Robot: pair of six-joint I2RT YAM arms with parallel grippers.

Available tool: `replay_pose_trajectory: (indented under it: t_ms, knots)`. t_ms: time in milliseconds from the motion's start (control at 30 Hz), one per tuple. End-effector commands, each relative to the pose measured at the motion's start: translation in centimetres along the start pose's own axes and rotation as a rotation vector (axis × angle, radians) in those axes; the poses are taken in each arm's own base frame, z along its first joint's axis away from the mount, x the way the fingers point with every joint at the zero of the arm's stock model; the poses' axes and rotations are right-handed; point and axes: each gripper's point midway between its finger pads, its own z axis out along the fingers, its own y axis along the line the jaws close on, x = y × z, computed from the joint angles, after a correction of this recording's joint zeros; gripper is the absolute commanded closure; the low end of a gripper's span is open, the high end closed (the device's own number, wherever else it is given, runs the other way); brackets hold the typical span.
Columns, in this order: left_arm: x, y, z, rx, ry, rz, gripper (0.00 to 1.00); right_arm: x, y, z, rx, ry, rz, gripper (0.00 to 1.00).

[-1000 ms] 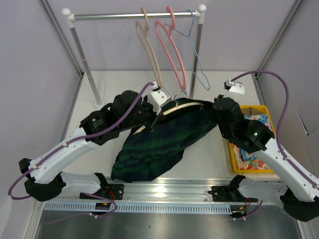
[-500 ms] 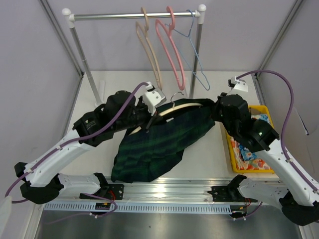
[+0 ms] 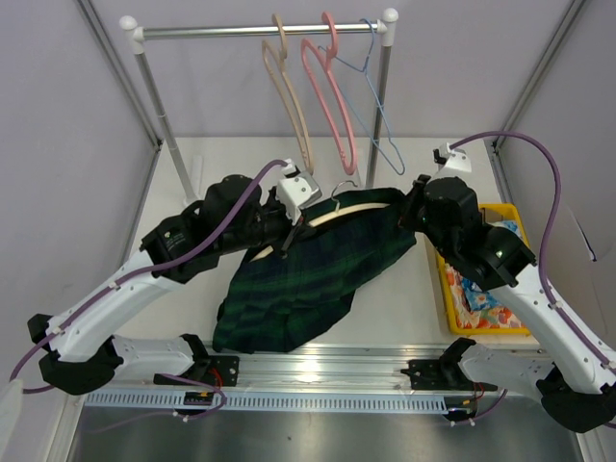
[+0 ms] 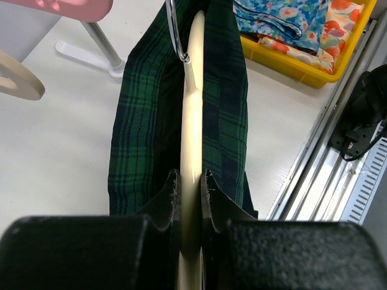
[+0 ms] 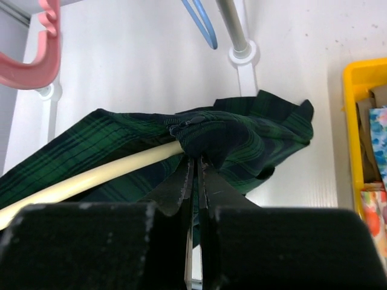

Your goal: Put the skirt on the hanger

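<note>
The dark green plaid skirt (image 3: 306, 281) drapes over the cream hanger (image 3: 348, 208) and trails toward the table's front edge. My left gripper (image 3: 292, 231) is shut on the hanger's left shoulder. In the left wrist view the cream hanger (image 4: 192, 109) runs straight out from between my left gripper (image 4: 190, 181) pads, with the skirt (image 4: 130, 133) folded down both sides and the metal hook at the top. My right gripper (image 3: 410, 214) is shut on the skirt's waistband at the hanger's right end. The right wrist view has the right gripper (image 5: 196, 166) pinching the skirt (image 5: 254, 139) over the hanger (image 5: 91, 178) tip.
A clothes rail (image 3: 250, 31) at the back carries a tan hanger (image 3: 289, 96), a pink hanger (image 3: 332, 96) and a blue wire hanger (image 3: 383, 115). A yellow bin (image 3: 452, 306) with floral cloth (image 3: 481, 298) sits on the right. The rail's posts stand close behind both grippers.
Both arms shifted slightly left and back with the hanger and skirt. The right gripper rose a little at the hanger's right end. Both grips are unchanged.
</note>
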Motion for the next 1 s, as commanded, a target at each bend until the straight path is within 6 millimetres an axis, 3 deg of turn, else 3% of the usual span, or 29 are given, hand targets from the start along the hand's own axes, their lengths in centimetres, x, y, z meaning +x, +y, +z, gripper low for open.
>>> replay_pose_trajectory:
  t_ms: [0,233,500,733,967]
  knots:
    - [-4.3,0.6,-1.9,-0.022,-0.175,-0.002,1.0,-1.9,2.1,-0.4,-0.1,-0.051,0.034,0.96]
    - [-3.5,1.3,-2.4,-0.042,-0.184,-0.036,1.0,-0.7,3.0,0.1,-0.152,-0.027,0.049,0.77]
    - [-1.1,3.1,-2.4,-0.108,-0.144,-0.099,1.0,-1.0,2.9,0.1,-0.147,-0.044,0.047,0.48]
    - [2.2,7.3,-2.8,-0.254,-0.092,-0.245,1.0,-1.8,2.5,-0.3,-0.134,-0.075,0.049,0.43]
    - [3.7,10.6,-4.3,-0.387,-0.078,-0.346,1.0,-2.4,1.8,-0.7,-0.11,-0.097,0.047,0.42]
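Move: The left hand holds the hanger carrying the skirt; the free stretch of rail lies roughly 30 cm ahead, 8 cm to its left and 18 cm above. From the same hand, the held hanger's hook is about 9 cm ahead and 12 cm right, the tan hanger some 26 cm ahead and level sideways, the pink hanger 26 cm ahead, 12 cm right. The right hand has the skirt's waistband right between its fingertips. The right fingers let go of the waistband at the hanger's far end, opening to a bit over half while that hand drifts about 2 cm left. Still pinching the hanger, the left hand swings it away to the left, slowly at first and then faster, some 9 cm left, 5 cm forward and 4 cm down, turning about 25 degrees counter-clockwise. ##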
